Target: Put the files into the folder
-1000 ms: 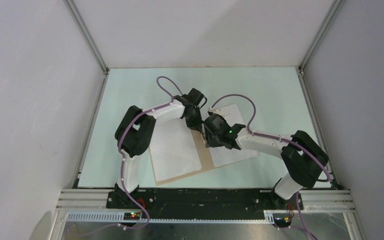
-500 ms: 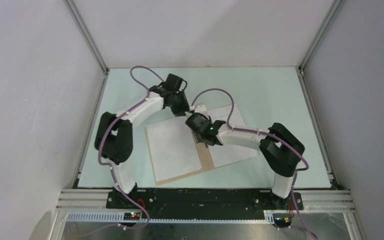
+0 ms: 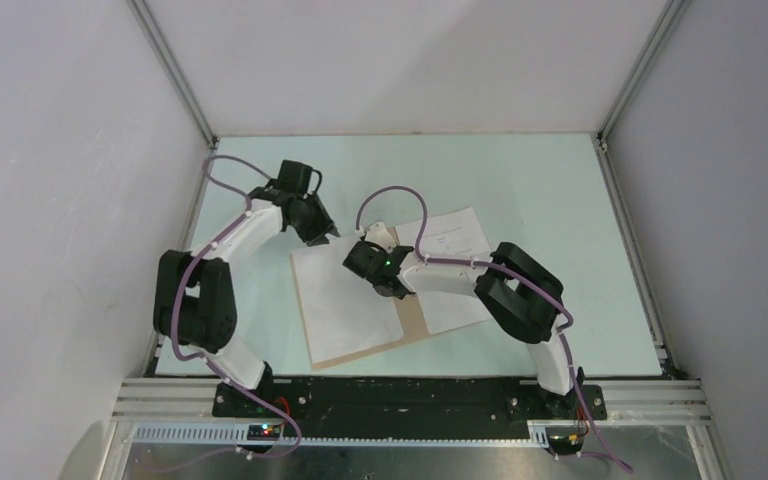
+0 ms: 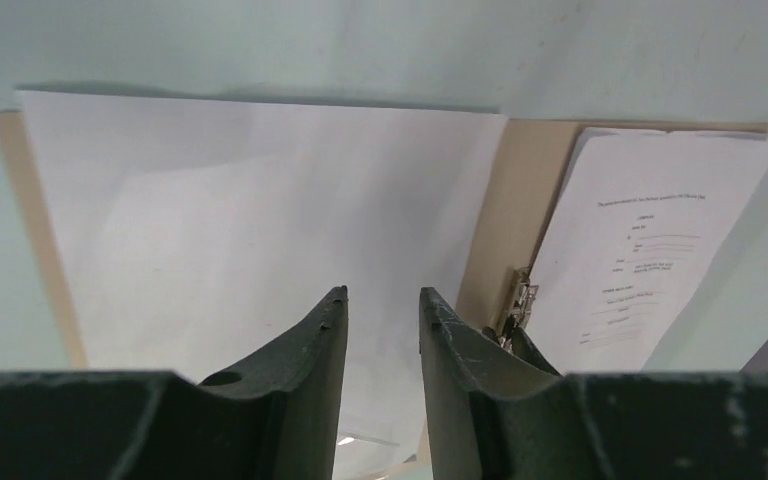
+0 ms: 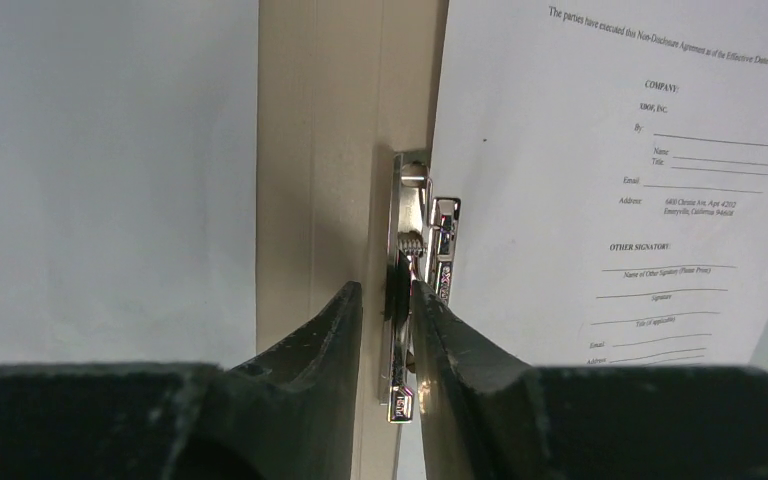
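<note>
The tan folder lies open on the table. A white, slightly glossy face covers its left half. A printed sheet of the files lies on its right half, reaching past the right edge. My left gripper hovers at the folder's far left corner. In the left wrist view it is open and empty above the white face. My right gripper is over the spine. In the right wrist view it straddles the metal clip, with a sliver of folder showing beside the left finger.
Pale green table surrounds the folder, with white walls and aluminium frame posts on three sides. The right arm's elbow lies over the printed sheet's right part. A black base rail runs along the near edge.
My left arm swung left, from beside the spine to the folder's far left corner, and its jaws opened. The right gripper turned over the spine and its jaws narrowed around the clip.
</note>
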{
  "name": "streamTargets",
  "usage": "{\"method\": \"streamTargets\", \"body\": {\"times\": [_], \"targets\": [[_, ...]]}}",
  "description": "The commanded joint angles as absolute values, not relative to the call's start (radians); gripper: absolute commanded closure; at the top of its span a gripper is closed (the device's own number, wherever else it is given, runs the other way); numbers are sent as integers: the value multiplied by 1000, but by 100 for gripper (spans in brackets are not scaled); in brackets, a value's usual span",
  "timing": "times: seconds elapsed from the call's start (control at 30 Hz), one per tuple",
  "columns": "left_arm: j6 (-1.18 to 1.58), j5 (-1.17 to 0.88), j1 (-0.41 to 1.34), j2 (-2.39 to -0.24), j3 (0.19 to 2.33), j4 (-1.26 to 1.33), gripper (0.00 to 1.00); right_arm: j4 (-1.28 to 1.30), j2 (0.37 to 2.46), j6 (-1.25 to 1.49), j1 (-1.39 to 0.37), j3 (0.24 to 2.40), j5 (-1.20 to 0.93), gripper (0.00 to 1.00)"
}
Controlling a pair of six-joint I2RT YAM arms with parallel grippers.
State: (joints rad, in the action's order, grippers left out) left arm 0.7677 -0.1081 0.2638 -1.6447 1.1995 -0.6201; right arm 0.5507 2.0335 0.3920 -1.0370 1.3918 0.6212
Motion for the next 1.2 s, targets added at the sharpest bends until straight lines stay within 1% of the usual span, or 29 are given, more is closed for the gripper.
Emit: {"method": "streamTargets", "body": {"times": [0.0, 0.2, 0.5, 0.6, 0.67, 0.73, 0.77, 0.87, 0.93, 1.0, 1.03, 1.07, 1.13, 1.17], "targets": [[730, -105, 221, -1559, 1166, -614, 64, 611, 2056, 402, -1047, 1455, 706, 71], [719, -109, 189, -1537, 1126, -614, 65, 638, 2061, 430, -1043, 1457, 714, 67], [725, -103, 170, -1507, 1086, -613, 66, 608, 2062, 430, -1031, 1436, 652, 78], [723, -100, 159, -1495, 1062, -613, 66, 602, 2068, 437, -1016, 1427, 614, 80], [716, -100, 148, -1482, 1046, -611, 66, 583, 2058, 439, -1002, 1406, 588, 82], [708, -105, 136, -1466, 1025, -609, 65, 564, 2039, 444, -985, 1383, 551, 87], [705, -108, 131, -1454, 1017, -605, 64, 557, 2022, 447, -972, 1375, 527, 92], [691, -122, 104, -1428, 976, -599, 62, 507, 1975, 449, -943, 1329, 463, 100], [682, -131, 89, -1409, 954, -597, 59, 468, 1933, 450, -913, 1295, 396, 100], [672, -142, 79, -1384, 934, -598, 53, 429, 1887, 453, -879, 1258, 325, 100], [664, -143, 77, -1362, 924, -598, 48, 418, 1861, 455, -858, 1247, 286, 100], [658, -134, 72, -1350, 920, -599, 45, 398, 1847, 454, -848, 1228, 263, 100], [643, -117, 66, -1301, 905, -600, 34, 374, 1813, 453, -816, 1203, 206, 100], [637, -110, 64, -1293, 895, -600, 31, 362, 1789, 453, -801, 1191, 176, 100]]}}
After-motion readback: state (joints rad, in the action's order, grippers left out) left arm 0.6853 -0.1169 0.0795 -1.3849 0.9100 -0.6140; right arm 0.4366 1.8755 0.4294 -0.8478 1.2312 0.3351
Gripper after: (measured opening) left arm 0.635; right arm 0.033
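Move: The metal clip on the folder's spine lies right at the right hand's fingertips, its middle about 2 cm ahead and 1 cm below. The printed pages centre 4 cm ahead and 9 cm right of that hand, the left sheet 2 cm back and 15 cm left. The left hand, empty, has the middle of the folder's left edge some 14 cm back, 9 cm left and 9 cm below; the clip is 5 cm back and 17 cm right of it. The right hand stays nearly in place while its part-open fingers close until almost shut, pinching the thin metal of the clip, and then drags it about 3 cm right and a little forward, the wrist rolling some 15 degrees so that its left side rises. Meanwhile the left hand swings away from the clip above the left sheet towards the folder's left edge, about 7 cm left and 5 to 6 cm back while sinking slightly, its fingers opening wider and touching nothing. ##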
